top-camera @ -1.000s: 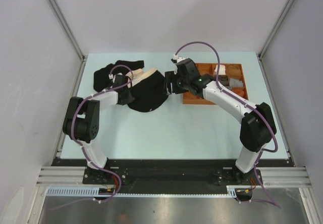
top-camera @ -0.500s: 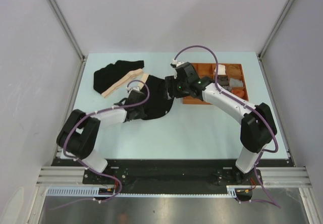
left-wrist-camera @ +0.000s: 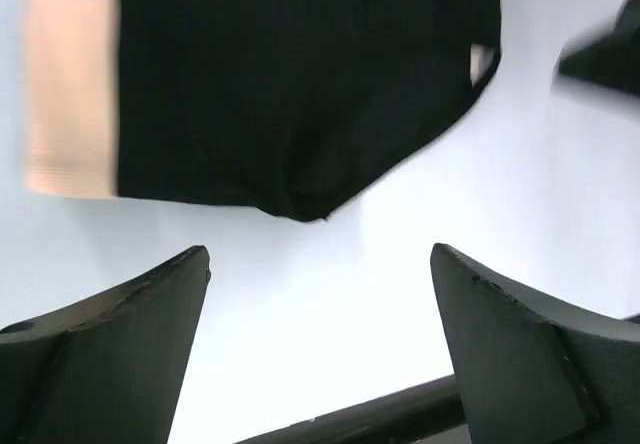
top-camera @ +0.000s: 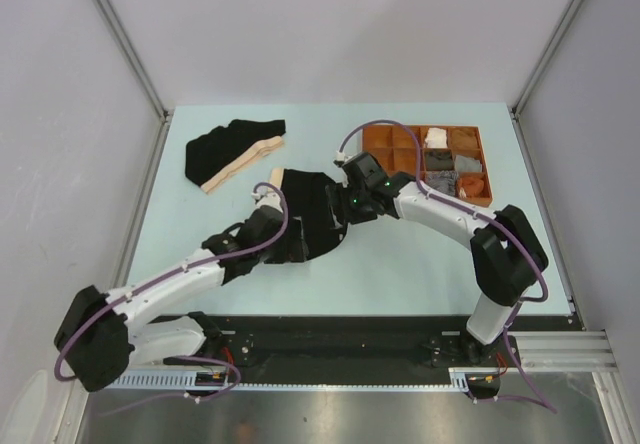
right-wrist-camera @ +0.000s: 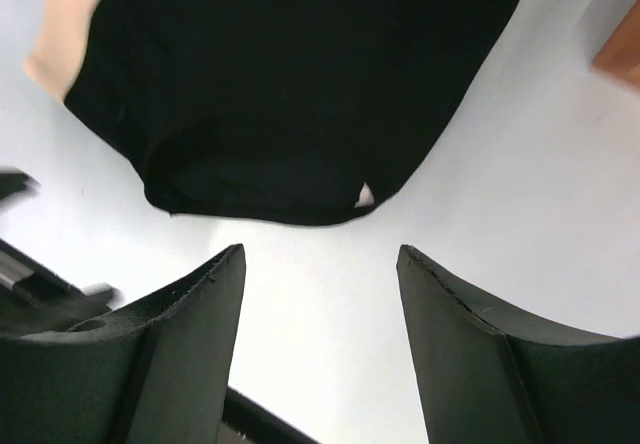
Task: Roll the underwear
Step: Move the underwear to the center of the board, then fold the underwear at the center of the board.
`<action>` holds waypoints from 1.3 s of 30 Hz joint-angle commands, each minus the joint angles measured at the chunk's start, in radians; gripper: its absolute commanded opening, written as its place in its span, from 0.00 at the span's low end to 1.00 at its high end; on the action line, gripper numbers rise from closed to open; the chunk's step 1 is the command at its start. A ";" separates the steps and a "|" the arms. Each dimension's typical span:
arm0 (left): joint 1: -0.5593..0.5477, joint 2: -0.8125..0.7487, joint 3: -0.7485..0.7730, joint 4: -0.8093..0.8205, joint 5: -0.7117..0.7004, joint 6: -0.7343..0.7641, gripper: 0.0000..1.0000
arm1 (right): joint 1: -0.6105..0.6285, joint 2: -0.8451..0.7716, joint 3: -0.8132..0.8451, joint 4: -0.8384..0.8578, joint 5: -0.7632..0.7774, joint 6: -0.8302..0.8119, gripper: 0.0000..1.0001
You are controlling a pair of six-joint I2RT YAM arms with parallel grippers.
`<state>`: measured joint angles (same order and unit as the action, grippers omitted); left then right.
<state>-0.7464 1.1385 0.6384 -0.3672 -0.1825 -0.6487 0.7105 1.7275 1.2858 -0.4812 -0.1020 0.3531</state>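
Observation:
One pair of black underwear [top-camera: 312, 202] lies flat mid-table, its beige waistband [top-camera: 275, 176] at the far left. In the left wrist view this pair [left-wrist-camera: 290, 84] lies just beyond my left gripper [left-wrist-camera: 320, 264], which is open with only bare table between its fingers. The right wrist view shows the same pair [right-wrist-camera: 290, 74] ahead of my right gripper [right-wrist-camera: 320, 259], also open and empty. From above, the left gripper [top-camera: 280, 242] is at the cloth's near-left edge and the right gripper [top-camera: 343, 214] at its right edge. A second black pair [top-camera: 232, 144] with a beige band lies at the back left.
A brown compartmented tray [top-camera: 402, 144] stands at the back right, close behind the right arm, with small bundles of cloth in some compartments. Its corner [right-wrist-camera: 620, 56] shows in the right wrist view. White walls enclose the table on three sides.
The left arm has pulled back toward the near edge, dragging one black pair from the back left to mid-table, then let go and opened. The right gripper followed a little nearer.

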 commanded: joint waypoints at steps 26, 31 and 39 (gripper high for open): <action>0.472 0.116 -0.115 0.132 0.113 -0.011 0.67 | 0.270 0.225 -0.039 0.452 -0.067 0.009 0.63; 0.476 0.124 -0.123 0.139 0.124 -0.008 0.66 | 0.273 0.259 -0.039 0.454 -0.077 -0.003 0.53; 0.478 0.109 -0.140 0.132 0.115 -0.008 0.62 | 0.276 0.273 -0.037 0.391 -0.027 0.020 0.26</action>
<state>-0.2768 1.2514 0.5243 -0.2298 -0.0746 -0.6548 0.9791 1.9881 1.2400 -0.0666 -0.1711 0.3717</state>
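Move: The underwear being moved lies black and flat under both hands. From the left hand, the near end of its beige waistband is about 11 cm left, 6 ahead and 6 below, while its black near corner is only 2 cm ahead and some 7 below. From the right hand that black corner is roughly 13 cm left, 7 back and 8 down; the organiser box's middle stands about 27 cm to this hand's right and 20 ahead. Rising a little at first, the left hand swings about 10 cm left and 5 forward, turning some 25 degrees counter-clockwise, then sinks to the near end of the waistband while its fingers narrow partly but stay open around that end. Meanwhile the right hand sweeps about 13 cm left and 7 back and lowers to the black near corner just vacated by the left, turning slightly counter-clockwise and, in the last stretch, closing its fingers halfway around the cloth edge, with no firm pinch visible yet. ##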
